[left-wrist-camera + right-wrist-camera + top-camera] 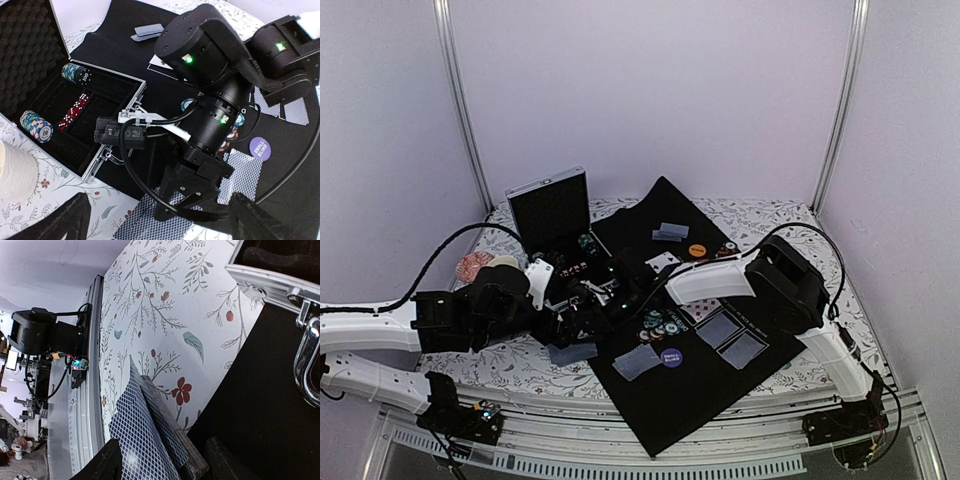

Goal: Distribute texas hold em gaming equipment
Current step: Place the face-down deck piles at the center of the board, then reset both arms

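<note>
A deck of grey-blue-backed playing cards [165,440] lies on the floral cloth at the mat's near left corner [572,352]. My right gripper [162,465] straddles it with its fingers apart; the top card is bent up against the left finger [102,465]. The left wrist view shows that gripper [187,207] from above, over the deck [145,220]. My left gripper [167,227] hangs wide open around the same spot and holds nothing. Poker chips [660,323], a purple button [671,357], an orange button [697,250] and dealt cards [637,362] lie on the mat.
The open silver case [550,205] stands at the back left, with chip stacks [76,73] and red dice [74,107] inside. Its latch [307,365] is close to my right gripper. A white cup [15,172] stands left of it. The black mat [720,380] covers the middle.
</note>
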{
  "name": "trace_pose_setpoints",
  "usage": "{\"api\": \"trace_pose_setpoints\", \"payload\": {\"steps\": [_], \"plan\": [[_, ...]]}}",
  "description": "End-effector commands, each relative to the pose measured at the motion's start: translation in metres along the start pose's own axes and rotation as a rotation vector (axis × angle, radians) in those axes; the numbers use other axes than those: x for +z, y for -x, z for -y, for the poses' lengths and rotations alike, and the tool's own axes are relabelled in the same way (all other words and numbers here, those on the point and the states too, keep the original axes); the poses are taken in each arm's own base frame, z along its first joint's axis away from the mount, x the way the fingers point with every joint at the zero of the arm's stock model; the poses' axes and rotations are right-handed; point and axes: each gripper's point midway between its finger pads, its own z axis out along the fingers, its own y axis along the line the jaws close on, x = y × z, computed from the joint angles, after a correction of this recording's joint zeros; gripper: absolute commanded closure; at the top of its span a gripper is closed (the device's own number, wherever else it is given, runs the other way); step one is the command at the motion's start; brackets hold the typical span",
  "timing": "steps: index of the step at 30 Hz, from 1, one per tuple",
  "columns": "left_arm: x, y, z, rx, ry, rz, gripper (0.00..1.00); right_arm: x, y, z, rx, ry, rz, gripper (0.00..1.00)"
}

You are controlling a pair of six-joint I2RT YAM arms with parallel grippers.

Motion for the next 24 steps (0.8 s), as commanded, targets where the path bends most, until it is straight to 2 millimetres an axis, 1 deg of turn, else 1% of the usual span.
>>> {"api": "trace_pose_setpoints", "payload": {"steps": [1, 3, 4, 5, 6, 7, 8, 10, 12, 14, 15, 16, 17, 18, 19, 20, 21, 22, 23, 24], "plan": [[0.001, -0.001, -0.004, -0.006, 0.011, -0.007, 0.02, -0.016, 0.014, -0.007, -0.06, -0.083, 0.011, 0.37], [0.0, 0.002, -0.004, -0.006, 0.01, 0.001, 0.02, -0.021, 0.023, -0.01, -0.095, -0.105, 0.023, 0.25], [-0.001, 0.004, -0.004, -0.006, 0.01, 0.005, 0.02, -0.025, 0.029, -0.012, -0.108, -0.115, 0.03, 0.15], [-0.002, 0.007, -0.004, -0.007, 0.01, 0.014, 0.02, -0.031, 0.036, -0.016, -0.133, -0.122, 0.041, 0.02], [-0.004, 0.012, -0.004, -0.009, 0.01, 0.026, 0.02, -0.037, 0.043, -0.02, -0.151, -0.129, 0.053, 0.01], [-0.006, 0.017, -0.004, -0.009, 0.009, 0.038, 0.02, -0.046, 0.053, -0.028, -0.18, -0.13, 0.073, 0.01], [-0.009, 0.023, -0.004, -0.009, 0.006, 0.055, 0.02, -0.059, 0.065, -0.039, -0.21, -0.128, 0.101, 0.01], [-0.015, 0.038, -0.005, -0.009, 0.005, 0.095, 0.02, -0.08, 0.082, -0.054, -0.269, -0.134, 0.141, 0.01], [-0.022, 0.056, -0.008, -0.016, 0.011, 0.142, 0.02, -0.106, 0.099, -0.063, -0.317, -0.153, 0.184, 0.01], [-0.028, 0.072, -0.018, -0.042, 0.04, 0.183, 0.02, -0.139, 0.114, -0.065, -0.333, -0.188, 0.228, 0.01], [-0.03, 0.079, -0.027, -0.063, 0.063, 0.199, 0.02, -0.161, 0.121, -0.062, -0.341, -0.223, 0.253, 0.01], [-0.032, 0.084, -0.039, -0.091, 0.093, 0.213, 0.02, -0.189, 0.128, -0.05, -0.329, -0.278, 0.289, 0.01], [-0.033, 0.089, -0.052, -0.121, 0.13, 0.224, 0.02, -0.217, 0.132, -0.044, -0.328, -0.323, 0.328, 0.01], [-0.034, 0.091, -0.068, -0.151, 0.171, 0.234, 0.02, -0.252, 0.137, -0.038, -0.329, -0.369, 0.388, 0.01], [-0.035, 0.092, -0.087, -0.18, 0.225, 0.25, 0.02, -0.294, 0.141, -0.037, -0.337, -0.411, 0.464, 0.01], [-0.037, 0.092, -0.108, -0.21, 0.293, 0.267, 0.02, -0.33, 0.136, -0.03, -0.323, -0.447, 0.527, 0.01], [-0.041, 0.09, -0.132, -0.246, 0.375, 0.287, 0.02, -0.37, 0.129, -0.021, -0.312, -0.497, 0.601, 0.01], [-0.046, 0.087, -0.154, -0.279, 0.461, 0.312, 0.02, -0.406, 0.117, -0.009, -0.275, -0.55, 0.663, 0.01], [-0.052, 0.083, -0.173, -0.309, 0.533, 0.337, 0.02, -0.434, 0.095, 0.007, -0.23, -0.596, 0.706, 0.01], [-0.059, 0.079, -0.192, -0.344, 0.601, 0.369, 0.02, -0.473, 0.087, 0.007, -0.227, -0.639, 0.781, 0.01]]}}
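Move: The deck pile being set down lies just under the right hand's half-open fingers, its middle about 3 cm left, 1 cm back and 2 cm below. From that hand the second deck pile is some 12 cm right and 4 cm back, the chips about 16 cm right and 5 cm ahead, and the open case about 18 cm ahead and 2 cm left. From the left hand the pile is roughly 5 cm ahead, 3 cm right and 14 cm down. The deck pile is let go by the right hand, whose half-open fingers spread fully as it lifts clear. That hand then speeds up away from the pile, rising some 24 cm while sweeping right and forward, tipping up and turning clockwise about 30 degrees. The empty left hand, still wide open, pauses, then lifts and swings left and forward, each about 10 cm, turning counter-clockwise. ##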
